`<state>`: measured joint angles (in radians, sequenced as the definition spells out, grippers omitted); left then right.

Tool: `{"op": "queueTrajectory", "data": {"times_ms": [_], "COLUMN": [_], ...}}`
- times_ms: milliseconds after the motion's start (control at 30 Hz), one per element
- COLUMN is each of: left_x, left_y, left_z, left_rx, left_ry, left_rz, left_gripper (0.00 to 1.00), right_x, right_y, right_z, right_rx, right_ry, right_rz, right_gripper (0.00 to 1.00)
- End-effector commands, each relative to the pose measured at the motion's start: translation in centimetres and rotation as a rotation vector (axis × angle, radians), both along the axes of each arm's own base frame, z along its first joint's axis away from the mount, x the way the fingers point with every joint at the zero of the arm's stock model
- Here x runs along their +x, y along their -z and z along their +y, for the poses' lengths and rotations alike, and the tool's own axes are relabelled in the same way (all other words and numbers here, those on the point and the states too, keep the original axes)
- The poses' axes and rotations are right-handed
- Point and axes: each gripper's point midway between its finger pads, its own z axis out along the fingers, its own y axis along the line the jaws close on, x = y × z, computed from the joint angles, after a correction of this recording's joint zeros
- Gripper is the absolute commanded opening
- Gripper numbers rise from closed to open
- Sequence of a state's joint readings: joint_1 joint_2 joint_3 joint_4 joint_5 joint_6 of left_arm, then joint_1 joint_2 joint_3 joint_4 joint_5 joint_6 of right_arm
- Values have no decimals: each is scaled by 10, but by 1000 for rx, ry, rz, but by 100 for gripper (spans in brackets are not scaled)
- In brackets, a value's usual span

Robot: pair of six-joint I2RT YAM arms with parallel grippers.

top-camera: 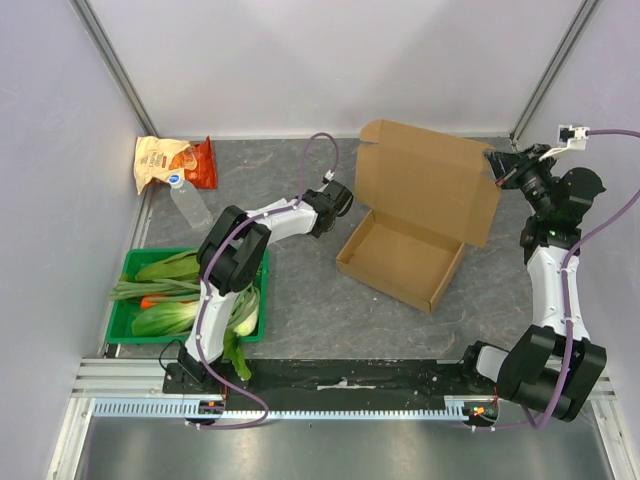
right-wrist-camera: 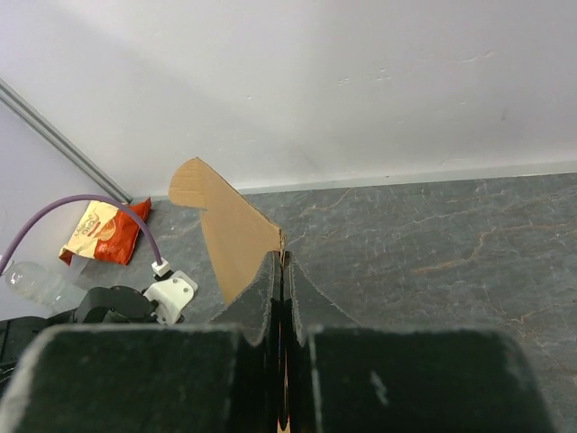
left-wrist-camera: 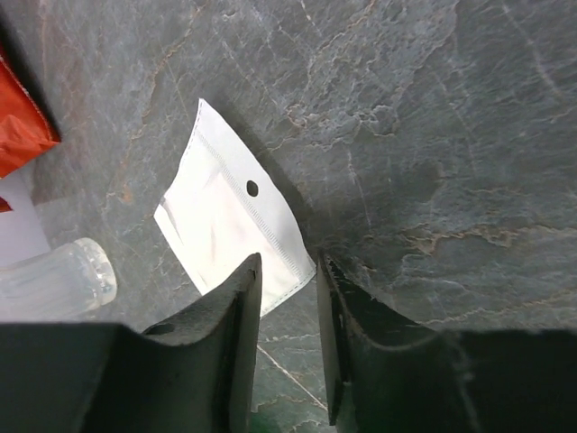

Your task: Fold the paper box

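Note:
The paper box point(top-camera: 400, 258) is plain brown cardboard and sits in the middle of the table, its tray open and its lid point(top-camera: 425, 185) standing upright at the back. My right gripper point(top-camera: 497, 166) is shut on the lid's upper right edge. In the right wrist view the fingers point(right-wrist-camera: 267, 293) pinch the cardboard point(right-wrist-camera: 230, 225) edge-on. My left gripper point(top-camera: 340, 200) hovers just left of the box, apart from it. In the left wrist view it point(left-wrist-camera: 287, 266) is open and empty above the table, over a small white paper card point(left-wrist-camera: 225, 225).
A green crate point(top-camera: 125, 325) of leafy vegetables stands at the near left. An orange-and-tan snack bag point(top-camera: 165, 160) and a clear plastic bottle point(top-camera: 190, 205) lie at the back left. White walls close in the back and both sides.

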<state>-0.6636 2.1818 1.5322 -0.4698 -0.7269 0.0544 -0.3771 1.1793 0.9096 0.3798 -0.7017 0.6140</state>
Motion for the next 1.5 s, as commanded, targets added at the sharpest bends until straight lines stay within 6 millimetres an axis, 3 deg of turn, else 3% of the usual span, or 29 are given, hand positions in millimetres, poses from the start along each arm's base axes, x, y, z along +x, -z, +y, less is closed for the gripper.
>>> {"op": "queueTrajectory", "data": {"times_ms": [0,167,300,333,467,567,600,633,700,733,767,833,867,933,967,1133,1233,1467], "left_x": [-1,8,30,32,39,35,31,27,7,-1,-13,-30,-39,-58,-68,-124,-144,-159], "left_y": [19,18,-4,-5,-15,-34,-40,-62,-71,-92,-99,-110,-139,-159,-185,-254,-268,-242], "left_z": [6,3,-4,0,1,1,1,-2,-3,-5,-5,-20,-22,-42,-46,-99,-123,-177], "left_rx": [66,68,31,48,45,30,9,-36,-115,-168,-204,-341,-412,-559,-629,-1008,-1153,-1304], "left_ry": [21,63,112,129,152,144,129,128,116,120,123,175,195,276,309,573,654,681], "left_rz": [45,34,-92,-95,-114,-146,-152,-176,-125,-139,-107,-66,-102,-71,-98,-47,4,163], "left_gripper": [36,31,5,2,2,2,2,2,2,2,2,2,2,2,2,2,2,2], "right_x": [-8,-10,-12,-13,-16,-16,-16,-15,-14,-13,-12,-9,-9,-7,-6,-6,-8,-12], "right_y": [-23,-25,-26,-27,-32,-34,-32,-31,-29,-27,-26,-23,-22,-19,-15,-12,-11,-11], "right_z": [1,2,6,7,8,10,10,10,10,11,12,19,23,30,32,49,59,84], "right_rx": [-24,-29,-24,-24,-32,-29,-28,-27,-24,-23,-26,-27,-37,-38,-34,-25,1,49], "right_ry": [4,-1,-24,-24,-24,-29,-34,-34,-34,-37,-44,-70,-89,-113,-119,-172,-214,-293], "right_rz": [-88,-97,-107,-110,-124,-128,-123,-120,-116,-114,-112,-103,-104,-99,-93,-104,-104,-113], "right_gripper": [0,0,0,0,0,0,0,0,0,0,0,0,0,0,0,0,0,0]}}
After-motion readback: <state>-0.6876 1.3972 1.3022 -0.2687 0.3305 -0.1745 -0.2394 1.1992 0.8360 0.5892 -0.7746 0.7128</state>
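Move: A white card lies flat on the table with its near right corner at the left fingertips, its middle about 4 cm to the left, 2 cm ahead and 1 cm below. The open box stands some 22 cm to this hand's right and 8 cm back; the water bottle lies about 23 cm left and 3 cm ahead. From the right hand, the box is roughly 16 cm left, 8 cm back and 30 cm below. Bring the left gripper barely 3 cm forward at table height, shutting it on the white card's near corner, then lift some 26 cm, sweeping back and right across to the box's left side while swinging the fingers round to point rightwards. Keep the right gripper shut on the lid's edge, easing it slightly up and back, then about 6 cm left. ##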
